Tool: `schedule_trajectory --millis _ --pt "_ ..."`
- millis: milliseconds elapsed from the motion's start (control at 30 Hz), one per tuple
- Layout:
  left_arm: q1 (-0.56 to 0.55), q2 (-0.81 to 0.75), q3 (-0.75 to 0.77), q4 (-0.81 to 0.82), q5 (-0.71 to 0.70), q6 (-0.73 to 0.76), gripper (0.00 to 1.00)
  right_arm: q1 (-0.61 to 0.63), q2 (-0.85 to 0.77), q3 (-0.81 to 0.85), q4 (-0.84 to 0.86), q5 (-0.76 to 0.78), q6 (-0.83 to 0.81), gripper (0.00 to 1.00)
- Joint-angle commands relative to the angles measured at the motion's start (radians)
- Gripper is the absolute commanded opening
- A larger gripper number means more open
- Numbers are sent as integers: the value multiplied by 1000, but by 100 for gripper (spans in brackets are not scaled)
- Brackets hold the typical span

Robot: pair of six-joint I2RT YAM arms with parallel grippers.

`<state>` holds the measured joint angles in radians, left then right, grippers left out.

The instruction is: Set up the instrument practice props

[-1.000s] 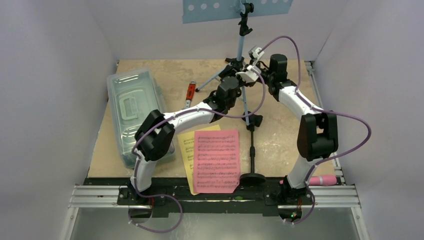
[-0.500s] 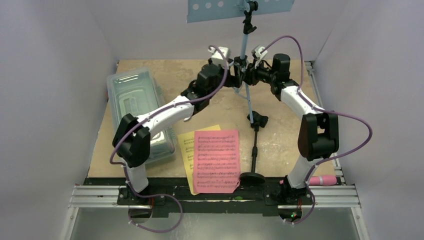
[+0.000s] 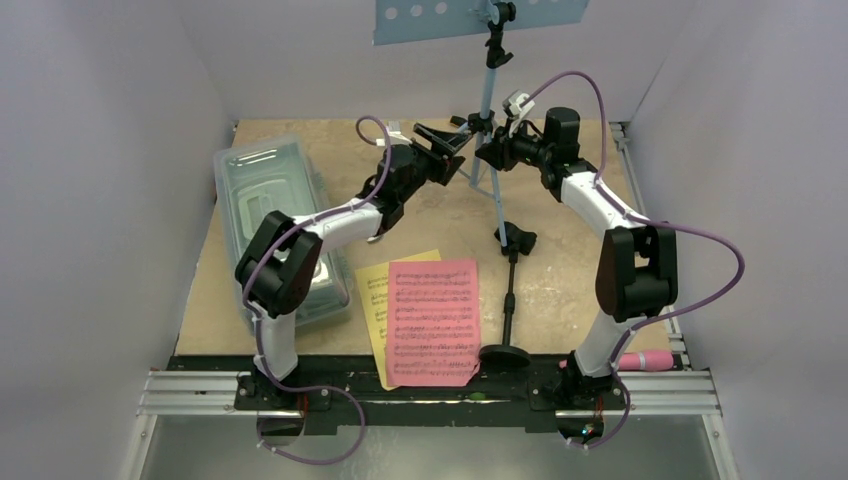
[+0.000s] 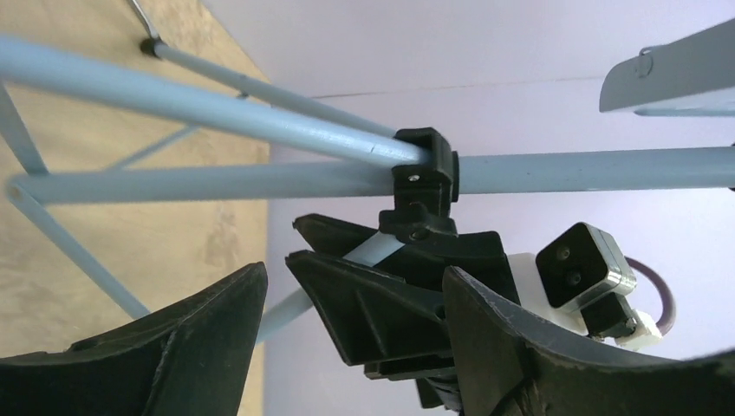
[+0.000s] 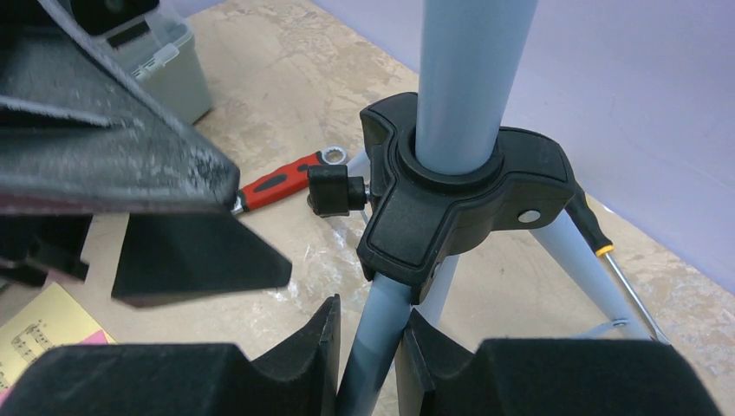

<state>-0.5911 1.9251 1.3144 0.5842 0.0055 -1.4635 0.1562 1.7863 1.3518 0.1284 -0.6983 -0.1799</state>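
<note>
The light blue music stand (image 3: 487, 90) stands upright at the back of the table, its perforated desk (image 3: 480, 18) at the top edge. My right gripper (image 5: 371, 347) is shut on a blue tube just under the black tripod hub (image 5: 459, 199). My left gripper (image 3: 445, 140) is open just left of the stand, holding nothing; in the left wrist view the left gripper (image 4: 355, 270) frames the right gripper's fingers. The pink page (image 3: 432, 320) lies over the yellow page (image 3: 372, 300) at the front. The black mic stand (image 3: 510, 295) lies flat beside them. The pink microphone (image 3: 645, 359) lies by the right arm's base.
A clear lidded box (image 3: 265, 215) sits along the table's left side. A red-handled wrench (image 5: 277, 184) lies on the table near the tripod's legs, under my left arm in the top view. Purple walls close in the back and both sides.
My left gripper has opened, let go of the stand and turned beside it. The stand has shifted slightly right. The right gripper has kept its grip.
</note>
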Motion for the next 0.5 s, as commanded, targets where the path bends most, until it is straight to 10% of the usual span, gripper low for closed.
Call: schedule_trajectory --millis 0,467 --pt "-41 6 11 117 -98 -261 71 12 45 -40 -55 57 -148 0" --pt "-68 97 127 127 -262 -308 50 14 45 -39 -59 53 -148 0"
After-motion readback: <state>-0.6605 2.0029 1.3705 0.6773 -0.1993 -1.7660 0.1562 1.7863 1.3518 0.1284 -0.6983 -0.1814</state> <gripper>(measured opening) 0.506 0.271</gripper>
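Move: The left hand, open and empty, points at the small knob on the music stand's black collar, about 5 cm ahead of it, 2 cm to its right and 2 cm higher. The collar itself sits some 7 cm ahead, 4 cm right and 2 cm up; the right fingertips are about 3 cm ahead, 5 cm right and 3 cm below. From the right hand the knob is roughly 2 cm ahead, 3 cm left and 5 cm up. The right fingers keep their pinch on the blue leg just under the collar, holding still. The left hand closes in on the collar knob: it slips right and a touch back, rises, then pushes forward, about 3 cm net, rolling some 15 to 20 degrees with its left side dipping. Its fingers narrow from wide to about half open around the knob's line; no touch can be made out. ##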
